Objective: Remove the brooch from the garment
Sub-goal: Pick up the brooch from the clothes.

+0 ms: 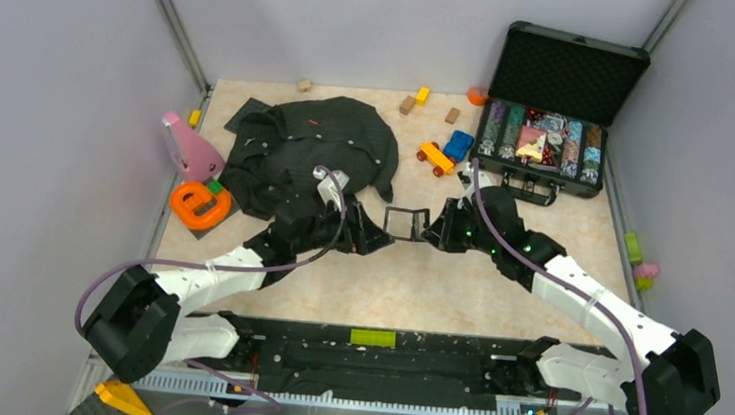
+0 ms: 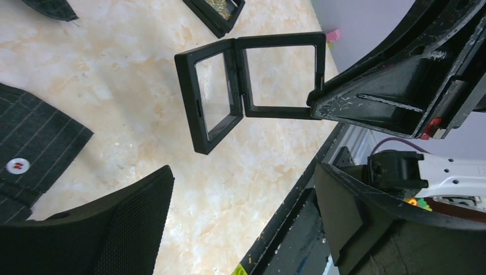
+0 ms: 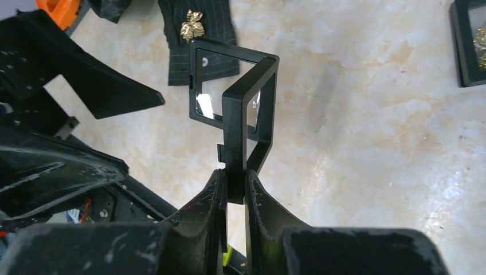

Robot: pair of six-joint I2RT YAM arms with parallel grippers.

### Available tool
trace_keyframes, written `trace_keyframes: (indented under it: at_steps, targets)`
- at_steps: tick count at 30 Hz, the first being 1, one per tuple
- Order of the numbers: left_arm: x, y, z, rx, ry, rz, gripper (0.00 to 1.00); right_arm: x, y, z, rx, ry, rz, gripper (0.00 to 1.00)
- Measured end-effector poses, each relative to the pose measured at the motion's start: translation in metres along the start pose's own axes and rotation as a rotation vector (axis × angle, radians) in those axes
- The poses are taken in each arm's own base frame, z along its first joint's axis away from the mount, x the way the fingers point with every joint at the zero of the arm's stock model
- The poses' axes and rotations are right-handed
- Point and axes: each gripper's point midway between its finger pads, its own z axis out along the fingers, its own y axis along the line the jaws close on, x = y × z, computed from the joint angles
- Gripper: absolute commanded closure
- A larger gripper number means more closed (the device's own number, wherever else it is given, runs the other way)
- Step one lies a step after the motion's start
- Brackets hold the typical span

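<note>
The garment (image 1: 308,147), a dark pinstriped shirt, lies crumpled at the back left. The brooch (image 3: 191,24), a small gold leaf shape, sits pinned on a strip of the shirt's cloth (image 3: 200,51) in the right wrist view. My right gripper (image 3: 235,184) is shut on the edge of an open black hinged frame box (image 3: 249,109) and holds it above the table. My left gripper (image 2: 240,212) stands open just left of that box (image 2: 252,86), with nothing between its fingers. A shirt edge with a white button (image 2: 18,165) lies by its left finger.
An open case of poker chips (image 1: 549,133) stands at the back right. Toy cars (image 1: 446,152), wooden blocks (image 1: 408,104), a pink piece (image 1: 191,147) and an orange ring (image 1: 199,205) lie around the shirt. Another small black box (image 3: 467,43) holding something gold sits nearby.
</note>
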Motion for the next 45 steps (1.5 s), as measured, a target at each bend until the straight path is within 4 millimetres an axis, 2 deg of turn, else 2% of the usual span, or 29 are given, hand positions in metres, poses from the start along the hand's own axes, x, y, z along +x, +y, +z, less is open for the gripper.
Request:
trace_keyframes:
  at_steps: [6,11,16,19,23,31,38,41,45]
  targets:
    - [-0.016,0.01,-0.011,-0.099,-0.061,0.057,0.09,0.001,-0.006,-0.008,0.043,0.039,-0.05,1.0]
    - [-0.025,0.048,-0.018,-0.311,-0.078,0.113,0.22,0.008,-0.009,-0.011,0.051,0.075,-0.071,1.0]
    - [-0.042,0.091,-0.018,-0.576,-0.051,0.181,0.22,0.012,-0.012,-0.013,0.044,0.091,-0.062,1.0]
    - [-0.051,0.113,-0.02,-0.703,-0.022,0.226,0.27,0.014,-0.015,-0.016,0.036,0.096,-0.056,1.0]
    - [-0.059,0.137,-0.012,-0.812,0.051,0.269,0.32,0.015,-0.017,-0.018,0.025,0.097,-0.051,1.0]
    - [-0.045,0.178,0.002,-0.897,0.24,0.277,0.25,0.02,-0.023,-0.026,0.007,0.09,-0.037,1.0]
    - [-0.034,0.192,0.017,-0.901,0.353,0.254,0.25,0.016,-0.022,-0.033,-0.012,0.063,-0.029,1.0]
    - [-0.025,0.197,0.017,-0.901,0.386,0.245,0.29,0.016,-0.021,-0.034,-0.019,0.061,-0.027,1.0]
    - [-0.026,0.197,0.02,-0.903,0.398,0.242,0.32,0.016,-0.02,-0.034,-0.027,0.064,-0.027,1.0]
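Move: The brooch lies on the sleeve near the cuff, about 12 cm ahead of the empty left hand, 8 cm to its left and 15 cm below. The garment's bulk is centred roughly 15 cm farther out than the brooch and 6 cm farther left. The open black frame, held by the right hand, stands some 5 cm to the left hand's right and 1 cm ahead, level with it. From the right hand the brooch is about 12 cm ahead, 17 cm left and 16 cm below. To the brooch on the cuff comes the open left hand, leaving the frame: it swings forward and left, then sinks some 13 cm, rolling about 55 degrees until its right-pointing fingers aim down, and narrows by about a quarter to straddle the brooch without pinching. Meanwhile the right hand, still pinching the frame, draws it about 4 cm right and back. ##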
